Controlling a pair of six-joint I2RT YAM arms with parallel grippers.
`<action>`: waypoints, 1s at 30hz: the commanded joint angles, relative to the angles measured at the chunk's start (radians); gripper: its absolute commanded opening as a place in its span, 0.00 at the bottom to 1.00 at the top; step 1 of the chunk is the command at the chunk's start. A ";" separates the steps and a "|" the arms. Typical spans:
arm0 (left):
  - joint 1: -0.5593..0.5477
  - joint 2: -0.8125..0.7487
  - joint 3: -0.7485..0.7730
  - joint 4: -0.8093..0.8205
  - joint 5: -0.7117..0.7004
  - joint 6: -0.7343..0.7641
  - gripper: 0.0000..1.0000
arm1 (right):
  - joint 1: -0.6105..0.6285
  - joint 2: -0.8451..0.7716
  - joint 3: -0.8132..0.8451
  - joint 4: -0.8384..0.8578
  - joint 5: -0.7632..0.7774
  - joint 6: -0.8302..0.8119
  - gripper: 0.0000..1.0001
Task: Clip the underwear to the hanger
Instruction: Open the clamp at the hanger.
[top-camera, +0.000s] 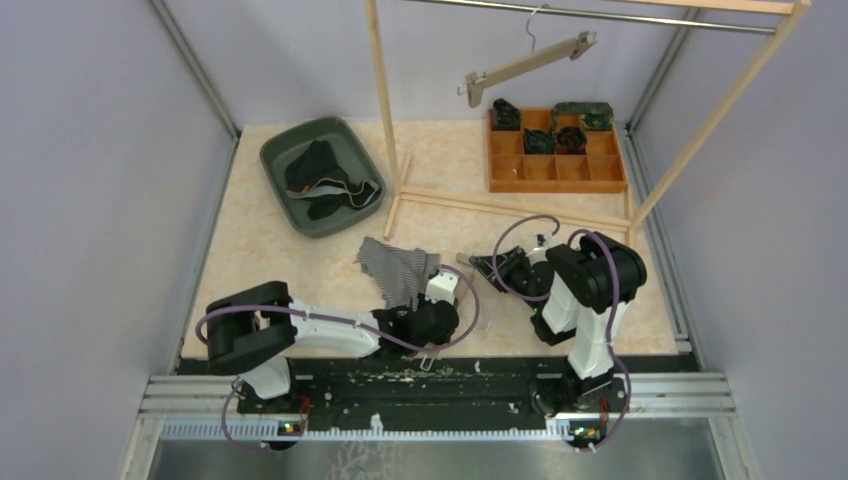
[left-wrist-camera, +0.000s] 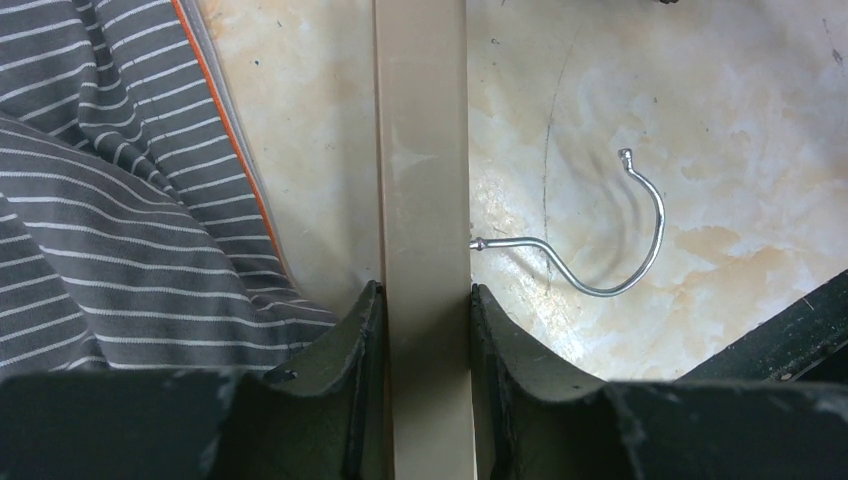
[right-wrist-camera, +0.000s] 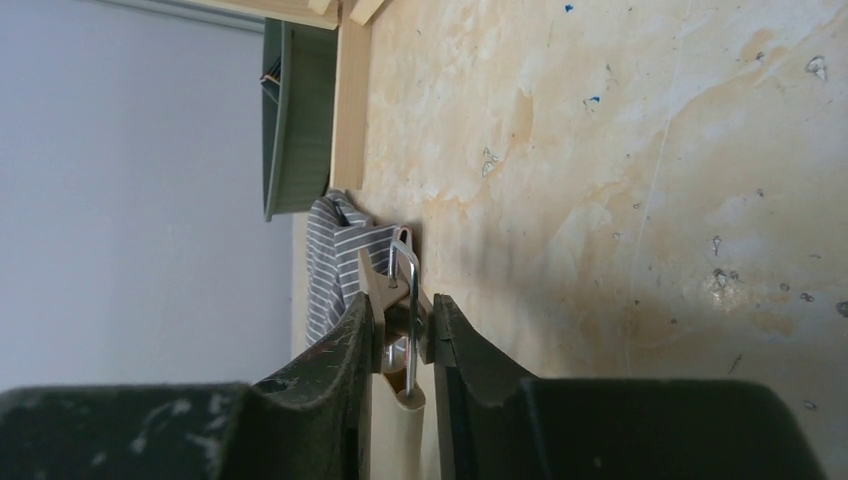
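The grey striped underwear (top-camera: 395, 265) lies crumpled on the table between the two arms. In the left wrist view it (left-wrist-camera: 100, 200) lies just left of the beige hanger bar (left-wrist-camera: 420, 150). My left gripper (left-wrist-camera: 422, 290) is shut on that bar, and the hanger's metal hook (left-wrist-camera: 620, 250) rests on the table to the right. My right gripper (right-wrist-camera: 403, 305) is shut on the hanger's clip (right-wrist-camera: 398, 285), pressing its two beige levers. Striped cloth (right-wrist-camera: 335, 260) shows right behind the clip; whether it sits inside the clip is hidden.
A green tray (top-camera: 285, 150) with dark garments sits at the back left. A wooden compartment box (top-camera: 555, 170) with rolled items stands at the back right. A wooden rack (top-camera: 385, 120) spans the back, with another hanger (top-camera: 530, 65) on its rail.
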 joint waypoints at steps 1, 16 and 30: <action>0.007 -0.012 0.025 0.006 -0.036 0.004 0.00 | -0.016 -0.014 -0.004 0.200 0.002 -0.039 0.26; 0.019 -0.018 0.022 -0.004 -0.033 -0.005 0.00 | -0.018 -0.016 -0.004 0.200 0.000 -0.039 0.41; 0.019 -0.002 0.033 0.004 -0.020 0.002 0.00 | -0.018 -0.003 0.008 0.200 -0.019 -0.039 0.40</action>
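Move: The hanger clamp is squeezed between the right hand's pads, its middle about 1 cm ahead and 1 cm left, at their height. From the right hand, the striped underwear lies on the table some 14 cm left, 2 cm back and 4 cm lower, the hanger hook about 11 cm back, straight behind and 3 cm lower. From the left hand, which grips the bar, this clamp is about 10 cm ahead and 4 cm right, slightly higher. The right fingers let go of the clamp's levers, opening from nearly shut to a bit under half wide while the hand itself stays in place. The pad nearer the table comes clear of the lever; the other stays right beside the clamp. The left hand keeps its grip on the hanger bar and eases less than 1 cm forward and left, towards the underwear. ##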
